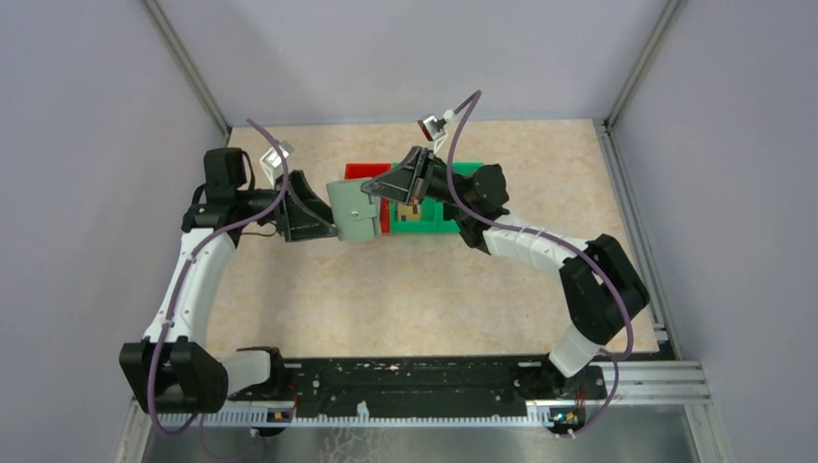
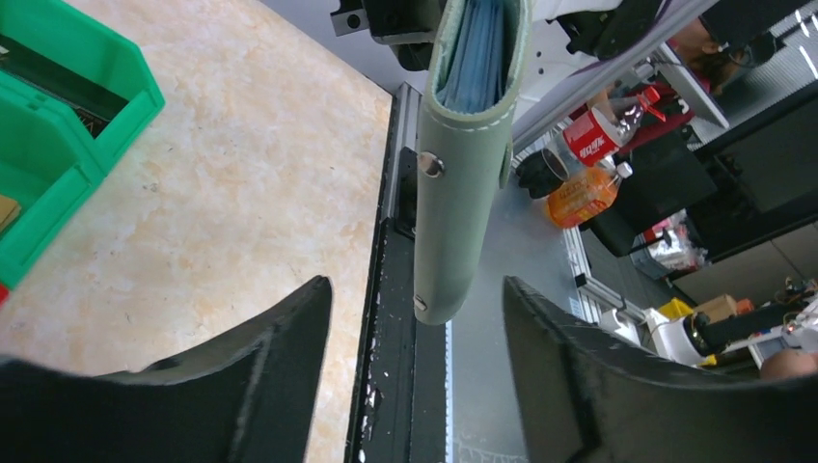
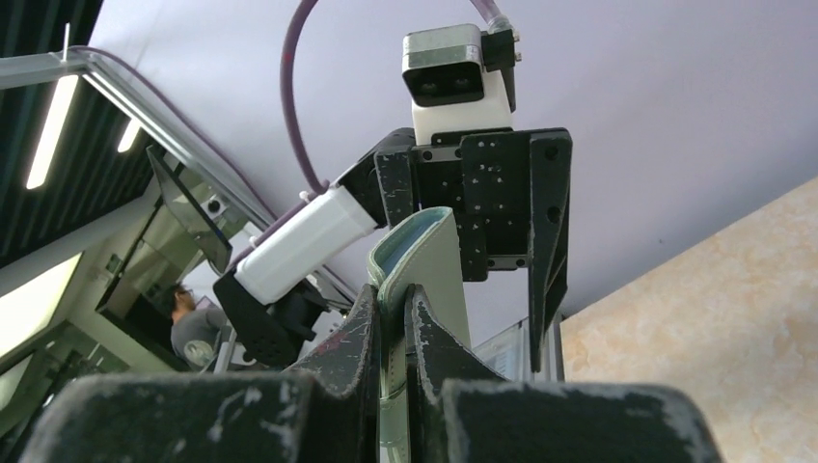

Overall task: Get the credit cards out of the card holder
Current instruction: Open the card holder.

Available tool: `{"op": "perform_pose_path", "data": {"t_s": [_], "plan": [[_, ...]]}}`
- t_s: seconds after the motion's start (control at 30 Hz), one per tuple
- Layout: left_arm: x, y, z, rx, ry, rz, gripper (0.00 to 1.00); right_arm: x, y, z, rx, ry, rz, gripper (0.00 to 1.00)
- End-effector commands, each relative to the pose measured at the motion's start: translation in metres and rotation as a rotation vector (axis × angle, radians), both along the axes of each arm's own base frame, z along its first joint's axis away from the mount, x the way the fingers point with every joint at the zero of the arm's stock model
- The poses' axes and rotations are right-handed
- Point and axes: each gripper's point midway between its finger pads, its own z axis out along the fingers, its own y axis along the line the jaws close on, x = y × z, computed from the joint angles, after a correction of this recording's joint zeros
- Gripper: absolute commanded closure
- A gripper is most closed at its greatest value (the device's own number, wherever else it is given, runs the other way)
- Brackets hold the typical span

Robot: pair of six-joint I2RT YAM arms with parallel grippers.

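The grey-green card holder (image 1: 355,212) hangs in the air above the table between both arms. My right gripper (image 3: 391,294) is shut on one edge of the card holder (image 3: 429,260), with both fingers pressed flat against it. My left gripper (image 2: 417,289) is open, and the rounded end of the card holder (image 2: 463,193) with its snap reaches just between the fingertips. Neither of those fingers (image 2: 289,338) touches it. A pale blue-grey inner lining (image 2: 473,58) shows at the holder's far end. The credit cards are hidden inside.
A green bin (image 1: 453,207) and a red bin (image 1: 365,172) stand behind the grippers at mid table. The green bin (image 2: 58,125) also shows in the left wrist view. The black rail (image 2: 386,289) marks the table's near edge.
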Motion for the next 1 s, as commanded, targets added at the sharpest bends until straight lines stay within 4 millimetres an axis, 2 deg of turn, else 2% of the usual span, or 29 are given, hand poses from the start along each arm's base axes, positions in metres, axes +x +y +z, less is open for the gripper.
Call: {"op": "perform_pose_path", "data": {"t_s": [0.0, 0.07, 0.2, 0.33, 0.4, 0.5, 0.53, 0.6, 0.63, 0.67, 0.8, 0.97], "plan": [[-0.015, -0.006, 0.027, -0.044, -0.044, -0.098, 0.37, -0.003, -0.011, 0.031, 0.111, -0.067, -0.017, 1.00], [-0.015, -0.007, 0.030, -0.045, -0.038, -0.106, 0.40, -0.002, -0.007, 0.031, 0.112, -0.062, -0.017, 1.00], [-0.019, -0.010, 0.037, -0.046, -0.034, -0.127, 0.39, 0.001, -0.001, 0.028, 0.116, -0.050, -0.026, 1.00], [-0.025, -0.015, 0.039, -0.046, -0.039, -0.147, 0.43, 0.002, 0.001, 0.032, 0.136, -0.047, -0.027, 1.00], [-0.023, -0.016, 0.037, -0.038, -0.039, -0.136, 0.52, 0.003, 0.002, 0.034, 0.141, -0.048, -0.030, 1.00], [-0.015, -0.017, 0.033, -0.022, -0.032, -0.104, 0.74, 0.002, 0.003, 0.034, 0.137, -0.044, -0.025, 1.00], [-0.012, -0.017, 0.032, -0.016, -0.032, -0.090, 0.81, 0.002, 0.004, 0.032, 0.126, -0.041, -0.018, 0.90], [-0.006, -0.018, 0.030, -0.004, -0.029, -0.062, 0.91, -0.001, 0.007, 0.027, 0.097, -0.041, 0.006, 0.60], [-0.003, -0.018, 0.029, 0.001, -0.030, -0.049, 0.94, -0.003, 0.007, 0.024, 0.078, -0.048, 0.021, 0.48], [-0.001, -0.018, 0.028, 0.005, -0.029, -0.039, 0.96, -0.003, 0.007, 0.019, 0.057, -0.044, 0.027, 0.42], [0.000, -0.018, 0.025, 0.011, -0.029, -0.027, 0.99, -0.004, 0.003, 0.005, -0.043, -0.076, 0.032, 0.34], [0.003, -0.018, 0.021, 0.029, -0.040, 0.003, 1.00, -0.010, 0.000, 0.001, -0.163, -0.162, 0.038, 0.35]]}}
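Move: In the air just right of the left hand, the card holder has its middle about 5 cm to the right, 2 cm ahead and 4 cm above that hand's open fingers. The right hand still pinches it, the middle lying some 2 cm back, 2 cm left and 3 cm below. On the table some 28 cm beneath the left hand, the red bin is about 24 cm ahead and 6 cm right, the middle green compartment 24 cm ahead and 17 cm right. Rising about 2 cm and easing nearly 2 cm to the right, the left hand brings its fingers around the lower end of the card holder's near folded edge and shuts them on it in a pinch. Only then does the right hand, nearly still until now, open wide and let go, sinking about 3 cm with its fingers tipping down some 10 degrees around the holder. ##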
